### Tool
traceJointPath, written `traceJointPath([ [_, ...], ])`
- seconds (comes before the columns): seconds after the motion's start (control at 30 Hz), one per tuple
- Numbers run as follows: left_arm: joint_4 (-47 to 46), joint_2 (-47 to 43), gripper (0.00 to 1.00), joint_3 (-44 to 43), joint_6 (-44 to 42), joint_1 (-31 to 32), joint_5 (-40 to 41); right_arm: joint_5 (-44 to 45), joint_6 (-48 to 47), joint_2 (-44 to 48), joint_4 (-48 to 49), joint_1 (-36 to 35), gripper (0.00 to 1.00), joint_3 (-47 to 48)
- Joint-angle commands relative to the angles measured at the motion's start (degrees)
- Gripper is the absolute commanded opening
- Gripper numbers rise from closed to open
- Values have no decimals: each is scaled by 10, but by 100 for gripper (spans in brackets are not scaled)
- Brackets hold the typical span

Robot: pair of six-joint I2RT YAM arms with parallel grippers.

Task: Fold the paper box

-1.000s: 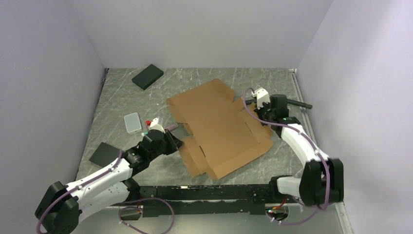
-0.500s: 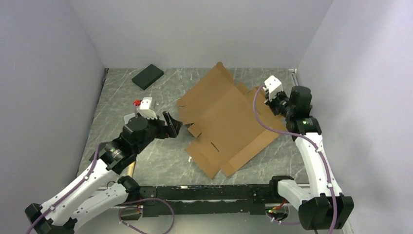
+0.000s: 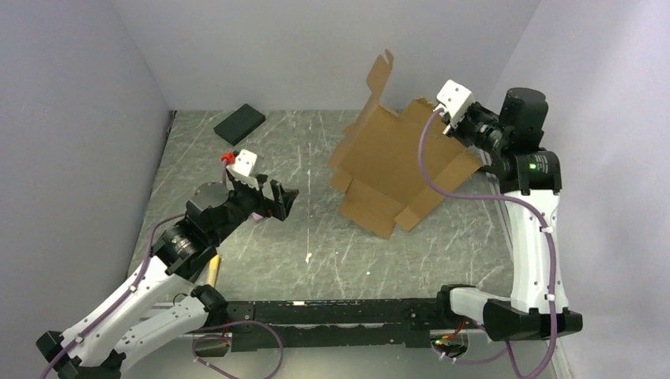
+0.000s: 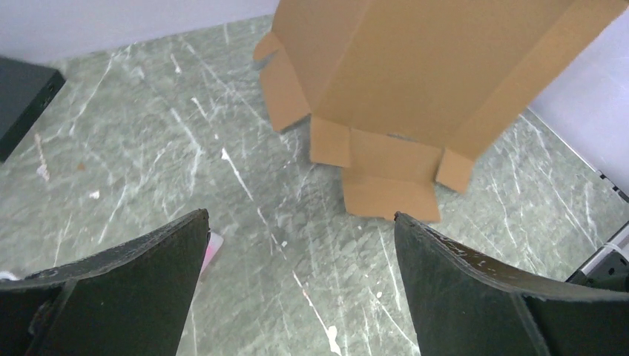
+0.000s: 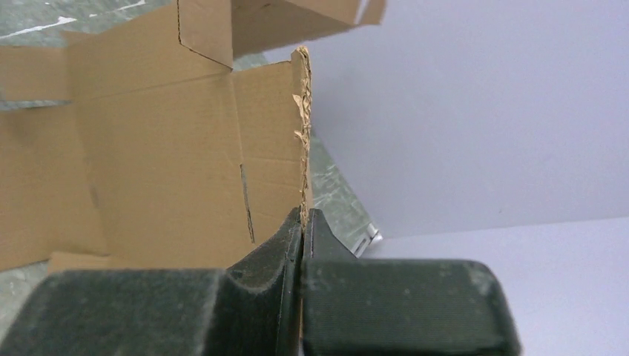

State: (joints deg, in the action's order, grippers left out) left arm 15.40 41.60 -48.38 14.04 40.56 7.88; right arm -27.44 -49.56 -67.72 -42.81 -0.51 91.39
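Observation:
The paper box [image 3: 395, 170], a flat die-cut sheet of brown cardboard, stands steeply tilted at the right back of the table, its lower flaps [image 4: 389, 196] down near the surface. My right gripper [image 3: 454, 133] is shut on its upper right edge. In the right wrist view the frayed cardboard edge [image 5: 303, 133] runs straight into the pinched fingers of that gripper [image 5: 303, 216]. My left gripper [image 3: 283, 201] hovers over bare table to the left of the box, apart from it. Its jaws stand wide open with nothing between them [image 4: 300, 215].
A black rectangular pad [image 3: 239, 124] lies at the back left, its corner showing in the left wrist view [image 4: 18, 96]. A small pink-and-white item [image 4: 215, 248] sits by my left finger. A yellowish stick [image 3: 213, 268] lies under the left arm. Walls close in on three sides.
The right gripper has lifted the box from flat on the table to steeply tilted, carrying it right and back. The left gripper has let go of it, opened wide and risen almost straight up.

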Motion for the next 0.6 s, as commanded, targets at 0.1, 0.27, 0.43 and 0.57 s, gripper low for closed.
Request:
traceJointPath([
  [0.1, -141, 1, 100, 53, -58, 1, -94, -89, -123, 20, -112, -2, 0, 78],
  [0.27, -252, 0, 100, 113, -110, 1, -137, -120, -232, 28, -194, -3, 0, 93],
  [0.43, -267, 21, 99, 107, -176, -1, -150, -100, -259, 30, -219, -5, 0, 128],
  [0.57, -287, 28, 100, 127, -175, 0, -141, -109, -253, 35, -227, -5, 0, 140],
])
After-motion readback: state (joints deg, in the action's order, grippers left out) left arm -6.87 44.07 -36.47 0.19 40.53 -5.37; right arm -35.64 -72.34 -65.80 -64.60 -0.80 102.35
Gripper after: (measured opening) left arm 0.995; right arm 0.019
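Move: The right hand, shut on the paper box's torn flap edge, holds it raised: the box's middle is about 9 cm to its left, 3 cm nearer the base and some 20 cm below. From the open left hand that middle is roughly 26 cm right, 12 cm ahead and 12 cm lower. The pink marker lies on the table about 4 cm ahead of the left hand and 5 cm left, the dark block some 24 cm ahead and 13 cm left. Keeping its pinch on the box's flap edge, the right hand draws the box back towards the base by about 6 cm, drifting slightly left and up, while it turns counter-clockwise and rolls its left side down, some 15 degrees each. The wide-open left hand closes in on the box, going about 4 cm right and about 3 cm down before easing up a little, swinging clockwise and tipping its fingers up. ##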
